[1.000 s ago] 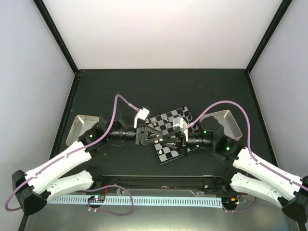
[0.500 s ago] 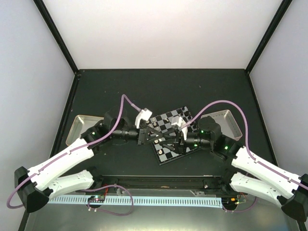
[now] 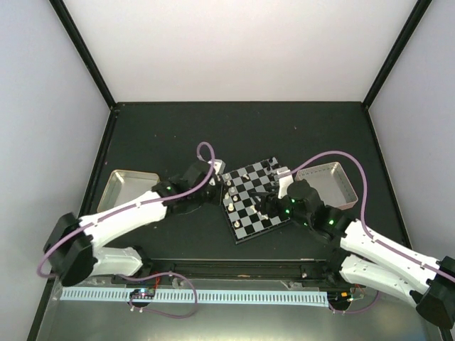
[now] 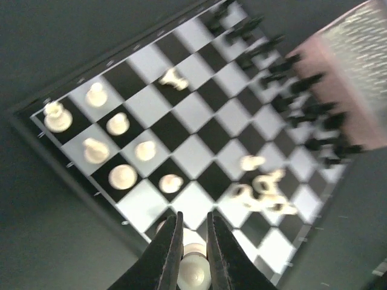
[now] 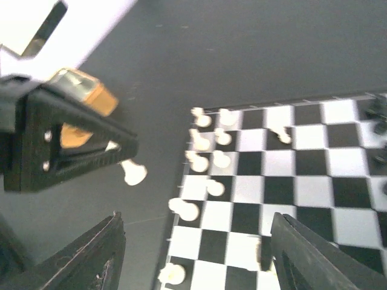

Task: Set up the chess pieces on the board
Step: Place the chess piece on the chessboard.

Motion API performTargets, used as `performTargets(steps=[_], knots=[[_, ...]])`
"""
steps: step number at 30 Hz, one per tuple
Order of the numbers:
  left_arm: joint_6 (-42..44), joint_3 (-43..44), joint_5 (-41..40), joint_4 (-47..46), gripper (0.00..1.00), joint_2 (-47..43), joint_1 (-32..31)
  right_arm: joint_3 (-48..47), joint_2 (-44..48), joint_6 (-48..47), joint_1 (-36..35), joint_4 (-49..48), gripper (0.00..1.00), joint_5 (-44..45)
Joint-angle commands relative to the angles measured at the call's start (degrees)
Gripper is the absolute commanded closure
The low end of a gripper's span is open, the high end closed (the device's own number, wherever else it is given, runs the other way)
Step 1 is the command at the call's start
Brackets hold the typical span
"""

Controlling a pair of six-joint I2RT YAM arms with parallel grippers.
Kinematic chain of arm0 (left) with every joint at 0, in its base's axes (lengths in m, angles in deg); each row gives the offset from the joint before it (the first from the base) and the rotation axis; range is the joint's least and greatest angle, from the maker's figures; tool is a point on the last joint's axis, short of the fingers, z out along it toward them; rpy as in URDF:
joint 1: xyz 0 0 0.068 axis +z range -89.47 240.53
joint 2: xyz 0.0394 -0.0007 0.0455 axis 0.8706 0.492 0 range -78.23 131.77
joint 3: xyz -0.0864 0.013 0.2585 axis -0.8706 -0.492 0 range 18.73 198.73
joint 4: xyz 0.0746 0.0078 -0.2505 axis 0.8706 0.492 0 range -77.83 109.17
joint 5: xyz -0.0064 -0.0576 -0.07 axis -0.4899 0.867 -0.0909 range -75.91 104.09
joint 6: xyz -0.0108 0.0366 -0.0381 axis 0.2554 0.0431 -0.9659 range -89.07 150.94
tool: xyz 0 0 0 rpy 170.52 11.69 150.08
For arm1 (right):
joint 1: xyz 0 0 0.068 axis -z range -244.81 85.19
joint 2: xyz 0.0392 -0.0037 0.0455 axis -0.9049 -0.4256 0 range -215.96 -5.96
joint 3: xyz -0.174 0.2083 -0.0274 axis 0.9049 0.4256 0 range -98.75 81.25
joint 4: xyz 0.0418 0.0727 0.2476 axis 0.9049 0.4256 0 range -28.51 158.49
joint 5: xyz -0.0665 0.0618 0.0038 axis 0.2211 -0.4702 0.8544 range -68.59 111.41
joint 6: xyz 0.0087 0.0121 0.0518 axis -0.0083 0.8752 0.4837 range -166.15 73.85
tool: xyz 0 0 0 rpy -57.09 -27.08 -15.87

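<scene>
The board (image 3: 250, 206) lies tilted at the table's middle. Cream-white chess pieces (image 4: 115, 151) stand along its left side, black ones (image 4: 290, 90) along the right side, and a few white ones (image 4: 263, 192) lie heaped on the squares. My left gripper (image 3: 217, 189) hovers at the board's left edge, shut on a white piece (image 4: 195, 270). That held piece (image 5: 133, 173) also shows in the right wrist view, hanging beside the board's rim. My right gripper (image 5: 195, 216) is open over the board (image 5: 284, 181), nothing between its fingers (image 5: 91, 254).
A metal tray (image 3: 122, 187) sits left of the board and another (image 3: 334, 177) to its right, partly under the right arm. A slotted rail (image 3: 199, 295) runs along the near edge.
The two grippers met over the board's middle. The right one has opened and drawn back right, while the left has shut on the white piece and carried it to the board's left edge.
</scene>
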Motion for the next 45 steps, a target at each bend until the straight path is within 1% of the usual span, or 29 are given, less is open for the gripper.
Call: performTargets(steps=[1, 4, 7, 11, 16, 22, 28, 39, 45], knots=[[0.08, -1.07, -12.80, -4.58, 0.98, 8.09, -1.21, 0.63, -1.16, 9.12, 0.51, 4.22, 0.33, 14.37], [-0.48, -0.90, -14.00, -7.21, 0.98, 13.12, -1.34, 1.18, -1.85, 10.04, 0.56, 3.97, 0.33, 13.83], [-0.88, -1.07, -14.55, -10.05, 0.98, 16.14, -1.51, 1.40, -2.11, 10.20, 0.69, 3.67, 0.33, 13.40], [-1.14, -0.57, -14.69, -11.32, 0.98, 19.35, -1.57, 1.47, -2.52, 10.09, 0.80, 3.65, 0.33, 13.39], [-1.59, -1.23, -14.30, -13.22, 0.98, 21.20, -1.67, 1.40, -3.05, 10.04, 0.82, 3.74, 0.33, 13.23], [-1.33, -0.78, -13.26, -13.58, 0.95, 22.17, -1.75, 1.41, -3.67, 9.99, 0.88, 3.69, 0.33, 13.12], [-1.64, -1.00, -13.19, -12.02, 0.87, 22.18, -1.78, 1.32, -3.62, 9.96, 0.97, 3.91, 0.33, 13.22], [-1.77, -1.69, -11.97, -10.17, 0.73, 19.00, -1.88, 1.12, -3.98, 10.20, 0.93, 3.96, 0.33, 13.04], [-2.33, -0.36, -13.58, -7.57, 0.66, 16.64, -1.82, 0.23, -3.80, 10.73, 0.94, 5.08, 0.33, 13.27]])
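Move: The left hand already pinches a white piece; the empty edge square it is bound for lies about 4 cm ahead and 13 cm below. The edge piece beyond that square stands some 3 cm farther out and 1 cm left of it, the nearer edge piece 2 cm back and 1 cm right, the pawn 1 cm out and 3 cm right. The lying white pieces are about 4 cm ahead, 2 cm right and 15 cm below the open right hand, with a small pawn 3 cm beyond them. The left hand sinks about 11 cm and eases 4 cm forward, its fingers tipping some 15 degrees steeper, to set the held piece down between its edge-row neighbours, then opens partway around it and just starts to rise. Meanwhile the empty right hand, fingers kept open, drops about 4 cm and shifts right and slightly forward towards the lying white pieces, turning clockwise. ##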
